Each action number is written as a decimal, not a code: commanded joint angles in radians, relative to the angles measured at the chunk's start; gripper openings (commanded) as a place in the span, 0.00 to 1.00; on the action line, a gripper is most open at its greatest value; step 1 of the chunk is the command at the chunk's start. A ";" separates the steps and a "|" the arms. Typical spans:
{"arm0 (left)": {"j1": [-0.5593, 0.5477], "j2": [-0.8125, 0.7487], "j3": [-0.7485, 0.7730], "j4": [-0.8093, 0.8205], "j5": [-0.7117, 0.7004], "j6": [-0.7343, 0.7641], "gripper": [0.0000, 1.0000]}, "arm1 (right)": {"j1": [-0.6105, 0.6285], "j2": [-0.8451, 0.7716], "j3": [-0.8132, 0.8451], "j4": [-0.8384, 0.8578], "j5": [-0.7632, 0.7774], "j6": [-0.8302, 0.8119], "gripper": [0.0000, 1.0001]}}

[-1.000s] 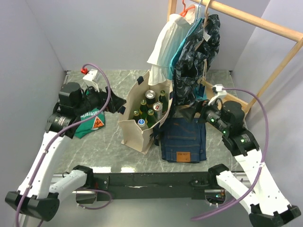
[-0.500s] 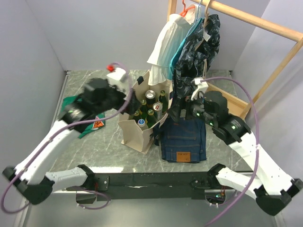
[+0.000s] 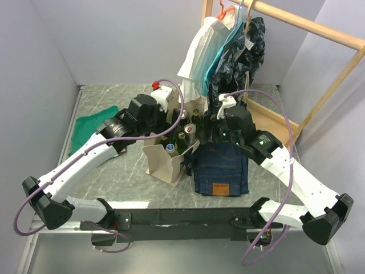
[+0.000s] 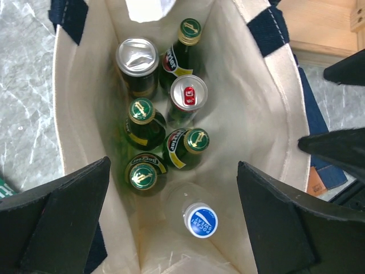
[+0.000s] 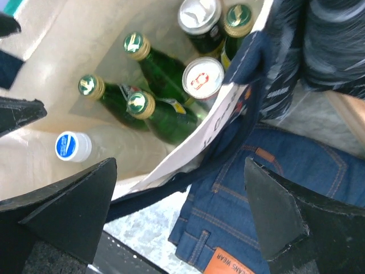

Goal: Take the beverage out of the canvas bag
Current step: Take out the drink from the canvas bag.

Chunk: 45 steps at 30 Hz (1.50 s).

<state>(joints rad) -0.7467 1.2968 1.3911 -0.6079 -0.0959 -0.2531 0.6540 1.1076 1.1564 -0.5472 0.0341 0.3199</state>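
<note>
The cream canvas bag with navy handles stands upright mid-table, its mouth open. Inside stand several green glass bottles, two cans and a clear bottle with a blue cap. My left gripper hovers over the bag's left rim; in the left wrist view it is open, looking straight down on the drinks. My right gripper hangs over the bag's right rim; in the right wrist view it is open above the bag's edge and handle. Neither touches a drink.
Folded blue jeans lie right beside the bag. A green printed cloth lies to the left. Clothes hang from a wooden rack behind the bag, close above my right wrist.
Both arms have swung inward from the table's sides and now hang over the bag's mouth. The green cloth is uncovered. Both grippers stay open.
</note>
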 commanded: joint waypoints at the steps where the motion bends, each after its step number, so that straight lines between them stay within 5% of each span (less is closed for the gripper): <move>1: -0.011 -0.040 -0.021 0.033 -0.011 -0.018 0.99 | 0.027 -0.025 -0.043 0.013 0.000 0.010 0.98; 20: -0.029 -0.059 -0.052 -0.001 0.028 -0.009 0.97 | 0.182 -0.041 -0.052 -0.171 -0.023 -0.031 0.98; 45: -0.105 -0.021 -0.024 -0.101 0.042 0.017 0.95 | 0.438 0.054 0.012 -0.160 -0.042 -0.001 0.98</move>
<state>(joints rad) -0.8459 1.2957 1.3430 -0.6815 -0.0284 -0.2478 1.0443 1.1492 1.1297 -0.6754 0.0593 0.3237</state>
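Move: The white-capped bottle stands in the canvas bag about 5 cm back from the left hand, some 1 cm to its right, its middle roughly 16 cm below. Two green bottles stand level with that hand, one 1 cm left, the other 5 cm right, both about 17 cm down. From the right hand, the bag's near rim is about 10 cm back, 8 left and 7 below, the white-capped bottle 6 back and 13 left, 16 down, and the jeans 9 back, 6 right, 26 down. The right hand leads: it sinks about 5 cm past the bag's right side, then draws back and swings left, some 11 cm back in all, turning about 20 degrees counter-clockwise to bring its open fingers up to the near rim. Meanwhile the left hand, fingers still wide open, first lowers a little over the mouth of the bag, then eases back about 5 cm and slightly right towards the white-capped bottle, its wrist turning a little clockwise, with no grip taken by either hand. ##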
